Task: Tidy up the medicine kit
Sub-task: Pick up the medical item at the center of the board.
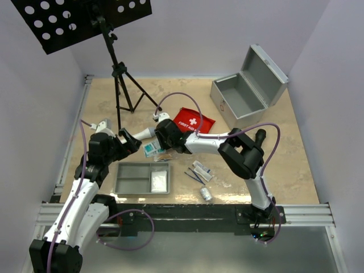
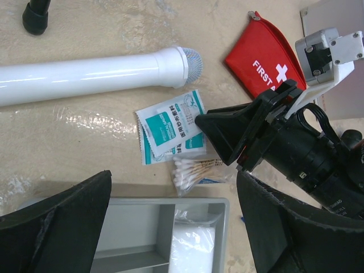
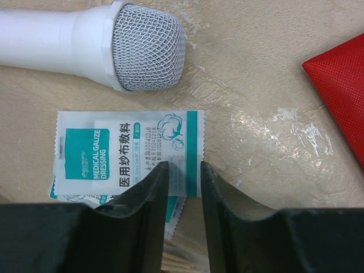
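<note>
Two teal-and-white gauze dressing packets [image 3: 114, 153] [image 2: 168, 133] lie on the table beside a bag of cotton swabs [image 2: 193, 170]. My right gripper [image 3: 185, 170] [image 1: 159, 149] is down over the top packet's right edge, its jaws a narrow gap apart with the edge between them. The left gripper [image 2: 175, 187] [image 1: 133, 142] hangs wide open above the grey divided tray [image 2: 136, 227] [image 1: 133, 178], which holds a clear plastic bag [image 2: 193, 244]. Behind the gauze lies the red first aid pouch [image 1: 193, 121] [image 2: 261, 57]. At the back right stands the silver case [image 1: 239, 96], lid open.
A white cylinder with a mesh end [image 2: 114, 71] [image 3: 148, 45] lies just beyond the gauze. A black tripod stand [image 1: 119, 74] rises at the back left. Small loose supplies [image 1: 199, 170] and a little roll [image 1: 206, 194] lie right of the tray.
</note>
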### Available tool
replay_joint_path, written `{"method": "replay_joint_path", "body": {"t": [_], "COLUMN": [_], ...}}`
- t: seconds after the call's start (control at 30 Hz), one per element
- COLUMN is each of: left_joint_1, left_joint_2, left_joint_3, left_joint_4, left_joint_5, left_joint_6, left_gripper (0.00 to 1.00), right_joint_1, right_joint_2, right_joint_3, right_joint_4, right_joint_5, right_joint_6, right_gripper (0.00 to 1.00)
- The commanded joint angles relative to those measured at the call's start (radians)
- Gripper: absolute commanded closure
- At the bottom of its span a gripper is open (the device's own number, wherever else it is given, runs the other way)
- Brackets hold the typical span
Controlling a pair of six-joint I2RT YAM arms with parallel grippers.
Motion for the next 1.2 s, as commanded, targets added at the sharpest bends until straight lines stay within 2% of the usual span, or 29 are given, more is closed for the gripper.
{"method": "replay_joint_path", "body": {"t": [0.0, 0.17, 0.3, 0.57, 0.7, 0.83, 0.87, 1.0, 1.17], "left_joint_1": [-0.005, -0.005, -0.005, -0.005, -0.005, -0.006, -0.012, -0.040, -0.061], "left_joint_2": [-0.007, -0.007, -0.002, 0.010, 0.039, 0.107, 0.142, 0.246, 0.347], "left_joint_3": [-0.004, -0.004, -0.002, -0.009, -0.028, -0.059, -0.058, -0.033, -0.015], "left_joint_4": [0.008, 0.008, 0.011, 0.023, 0.075, 0.204, 0.229, 0.258, 0.278], "left_joint_5": [-0.001, 0.001, -0.001, 0.001, 0.050, 0.137, 0.143, 0.119, 0.052], "left_joint_6": [-0.016, -0.017, -0.016, -0.019, -0.051, -0.100, -0.103, -0.082, -0.089], "left_gripper": [0.04, 0.04, 0.04, 0.04, 0.06, 0.17, 0.24, 0.40, 0.55], "right_joint_1": [0.000, -0.008, -0.009, -0.011, -0.011, -0.012, -0.014, -0.014, -0.015], "right_joint_2": [-0.005, -0.023, -0.039, -0.074, -0.060, -0.055, -0.057, -0.060, -0.059], "right_joint_3": [-0.004, -0.031, -0.047, -0.059, -0.060, -0.074, -0.079, -0.094, -0.102], "right_joint_4": [-0.002, -0.002, -0.002, 0.003, 0.007, 0.021, 0.024, 0.037, 0.050], "right_joint_5": [0.042, 0.047, 0.053, 0.056, 0.050, 0.051, 0.048, 0.037, 0.024], "right_joint_6": [0.000, 0.010, 0.008, -0.001, -0.007, -0.004, -0.001, 0.004, 0.011], "right_gripper": [0.71, 0.90, 1.00, 1.00, 1.00, 1.00, 1.00, 1.00, 1.00]}}
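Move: The medical item, the upper gauze packet, lies almost under my right hand: its end sits between my half-open fingertips and its middle is about 4 cm to the left, 1 cm below. From that hand the microphone head is 7 cm ahead and 6 cm left, the swab bag 4 cm back and 1 cm left. From my left hand the packet is some 9 cm ahead, 4 cm right and 11 cm down; the tray's middle is 4 cm back, straight below. I shut my right fingers on the end of the upper gauze packet, pinching its near right corner while the hand draws about 1.5 cm to the right, low at the table, then holds there. Late on, my left hand starts down, about 5.5 cm, and some 3 cm right towards the packets, tipping about 10 degrees further down and closing to half open, still touching nothing. ##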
